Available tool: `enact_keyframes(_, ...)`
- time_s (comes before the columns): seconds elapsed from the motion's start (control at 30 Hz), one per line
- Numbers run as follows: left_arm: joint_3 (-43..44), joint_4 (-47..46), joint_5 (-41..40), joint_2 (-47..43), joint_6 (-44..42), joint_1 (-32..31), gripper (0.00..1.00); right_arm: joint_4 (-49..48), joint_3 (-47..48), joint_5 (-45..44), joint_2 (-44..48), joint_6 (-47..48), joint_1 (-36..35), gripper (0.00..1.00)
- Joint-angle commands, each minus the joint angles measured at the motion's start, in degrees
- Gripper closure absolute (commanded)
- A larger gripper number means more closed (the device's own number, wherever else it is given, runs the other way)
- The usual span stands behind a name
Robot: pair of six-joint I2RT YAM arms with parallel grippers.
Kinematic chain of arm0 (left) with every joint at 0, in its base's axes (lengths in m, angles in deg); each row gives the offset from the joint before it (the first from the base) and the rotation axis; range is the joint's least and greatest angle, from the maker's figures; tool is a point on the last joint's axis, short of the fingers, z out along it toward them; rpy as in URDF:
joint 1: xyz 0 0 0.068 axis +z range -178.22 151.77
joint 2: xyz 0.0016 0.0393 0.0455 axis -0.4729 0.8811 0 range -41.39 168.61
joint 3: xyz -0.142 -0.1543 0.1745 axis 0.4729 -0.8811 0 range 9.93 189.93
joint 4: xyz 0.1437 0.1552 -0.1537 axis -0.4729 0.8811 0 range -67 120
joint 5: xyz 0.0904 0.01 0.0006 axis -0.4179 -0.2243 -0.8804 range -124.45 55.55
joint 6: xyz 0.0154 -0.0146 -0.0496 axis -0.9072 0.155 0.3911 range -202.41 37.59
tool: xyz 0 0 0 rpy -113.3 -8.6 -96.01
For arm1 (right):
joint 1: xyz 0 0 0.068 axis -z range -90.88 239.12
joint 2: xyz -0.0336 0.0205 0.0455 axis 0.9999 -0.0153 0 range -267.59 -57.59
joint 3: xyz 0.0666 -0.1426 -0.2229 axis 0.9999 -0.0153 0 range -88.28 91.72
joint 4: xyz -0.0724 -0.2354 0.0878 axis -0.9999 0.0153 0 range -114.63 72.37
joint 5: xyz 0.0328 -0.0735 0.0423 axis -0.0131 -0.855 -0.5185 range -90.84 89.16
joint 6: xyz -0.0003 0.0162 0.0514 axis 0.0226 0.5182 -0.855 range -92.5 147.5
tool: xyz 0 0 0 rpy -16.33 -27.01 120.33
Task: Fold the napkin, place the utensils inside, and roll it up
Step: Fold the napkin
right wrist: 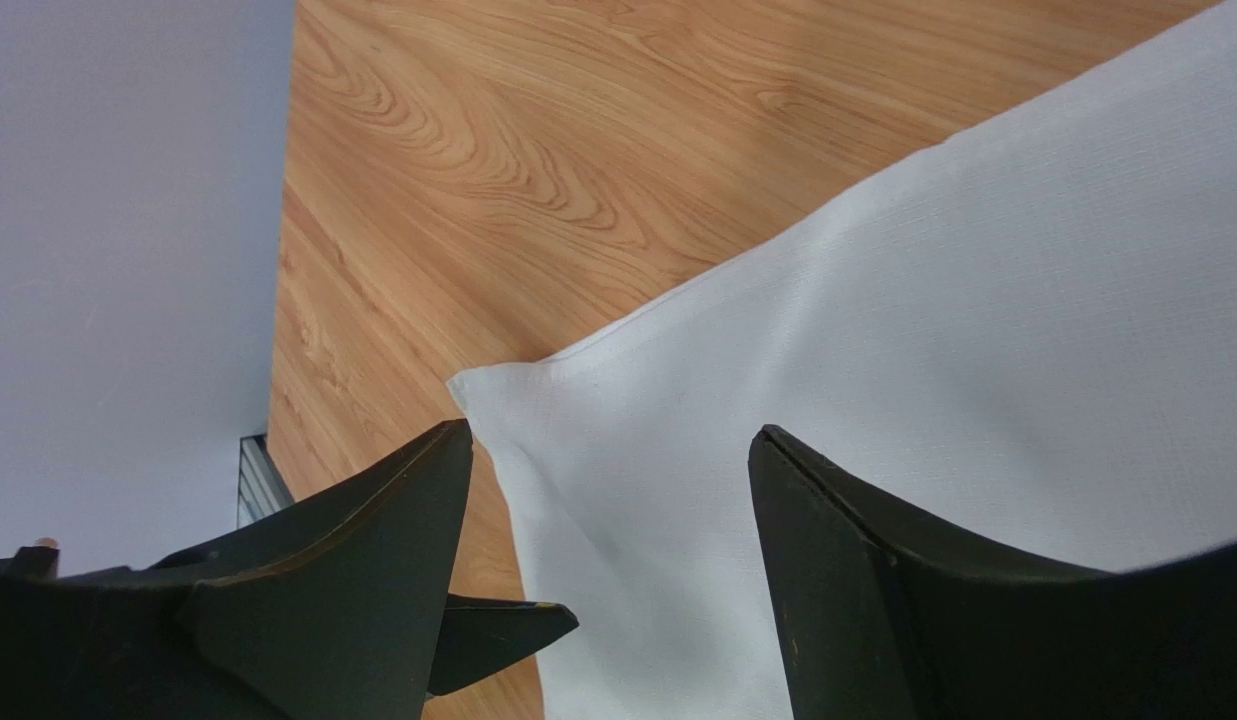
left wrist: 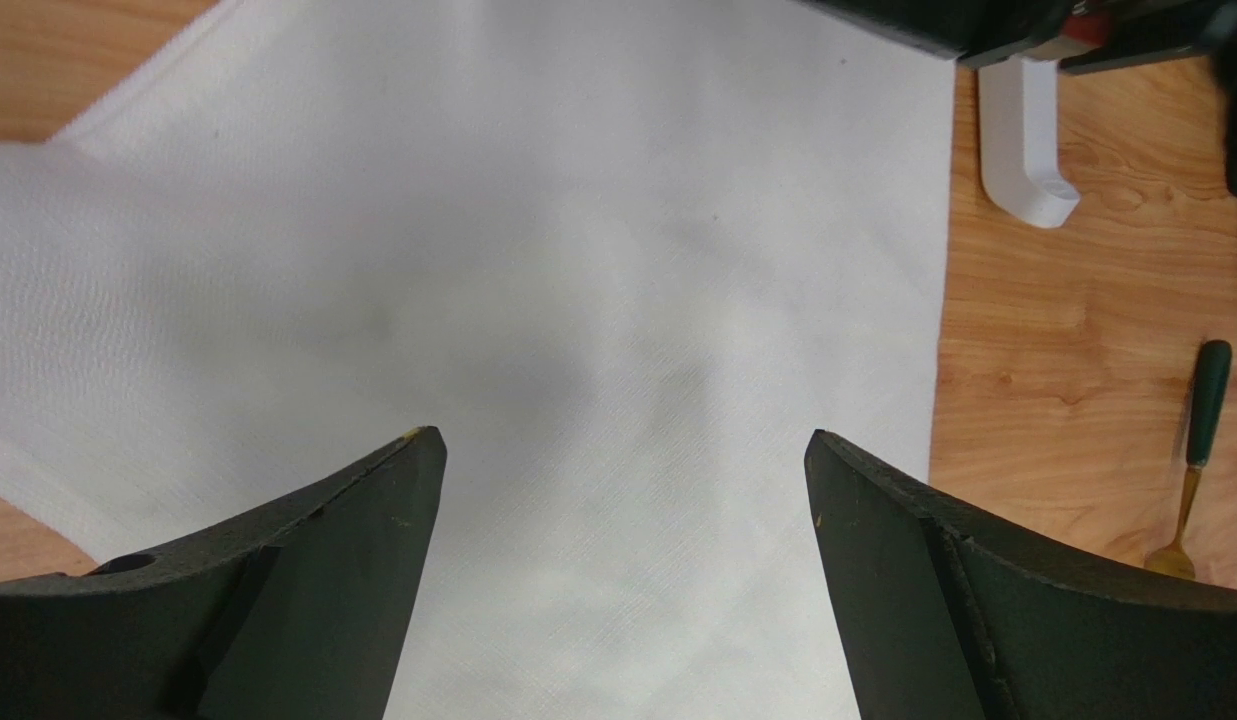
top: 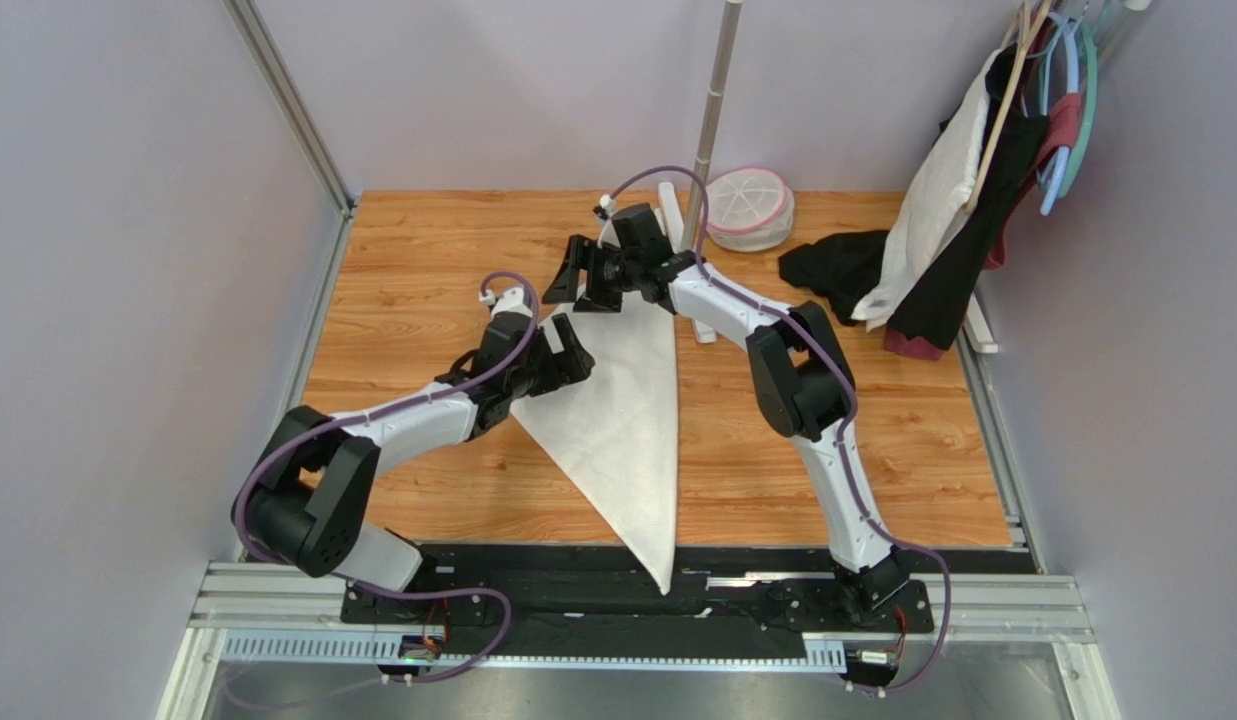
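The cream-white napkin (top: pixel 624 435) lies on the wooden table folded into a long triangle, its point toward the near edge. My left gripper (top: pixel 569 365) hovers open over the napkin's left side, and plain cloth (left wrist: pixel 549 225) fills the space between its fingers (left wrist: pixel 621 438). My right gripper (top: pixel 579 278) is open above the napkin's far left corner (right wrist: pixel 497 393), holding nothing (right wrist: pixel 611 431). A slim fork (left wrist: pixel 1198 450) with a dark handle and gold tines lies on the wood just right of the napkin's straight edge, seen only in the left wrist view.
A round white container (top: pixel 749 207) stands at the back beside a metal pole (top: pixel 714 90). A black cloth (top: pixel 842 270) and clothes on hangers (top: pixel 955 195) crowd the back right. A white rack foot (left wrist: pixel 1025 150) lies near the napkin's far right corner.
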Motion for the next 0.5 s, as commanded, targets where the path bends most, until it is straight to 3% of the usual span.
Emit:
enact_keyframes(0.0, 2.77, -0.78, -0.37, 0.45, -3.16, 2.14, 0.01, -3.02, 4.54, 2.42, -3.22, -3.39, -0.38, 0.28)
enact_keyframes(0.23, 0.49, -3.77, 4.03, 3.88, -0.27, 3.11, 0.01, -0.23, 9.28, 1.1, -7.88, -5.42, -0.65, 0.28)
enact_keyframes(0.47, -4.52, -3.86, 2.45, 1.6, 2.72, 3.11, 0.01, 5.58, 11.22, -7.85, -10.26, -6.73, -0.91, 0.29)
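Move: The folded napkin lies under both open hands: its middle is about 6 cm right, 2 cm back and 4 cm below the left hand, and some 12 cm back, 6 cm right and 6 cm below the right hand. From the right hand the white stand foot is about 8 cm ahead and 15 cm right, the round basket some 16 cm ahead and 24 cm right, both about 5 cm lower. The napkin gets another pat from both hands on its left part. The right hand shifts 1.5 cm left, then sinks about 5 cm to the cloth, tipping slightly. The left hand first lifts and reaches forward a little, then comes down about 4 cm while drawing back some 2 cm, edging left. Both keep their fingers open, pinching nothing. ##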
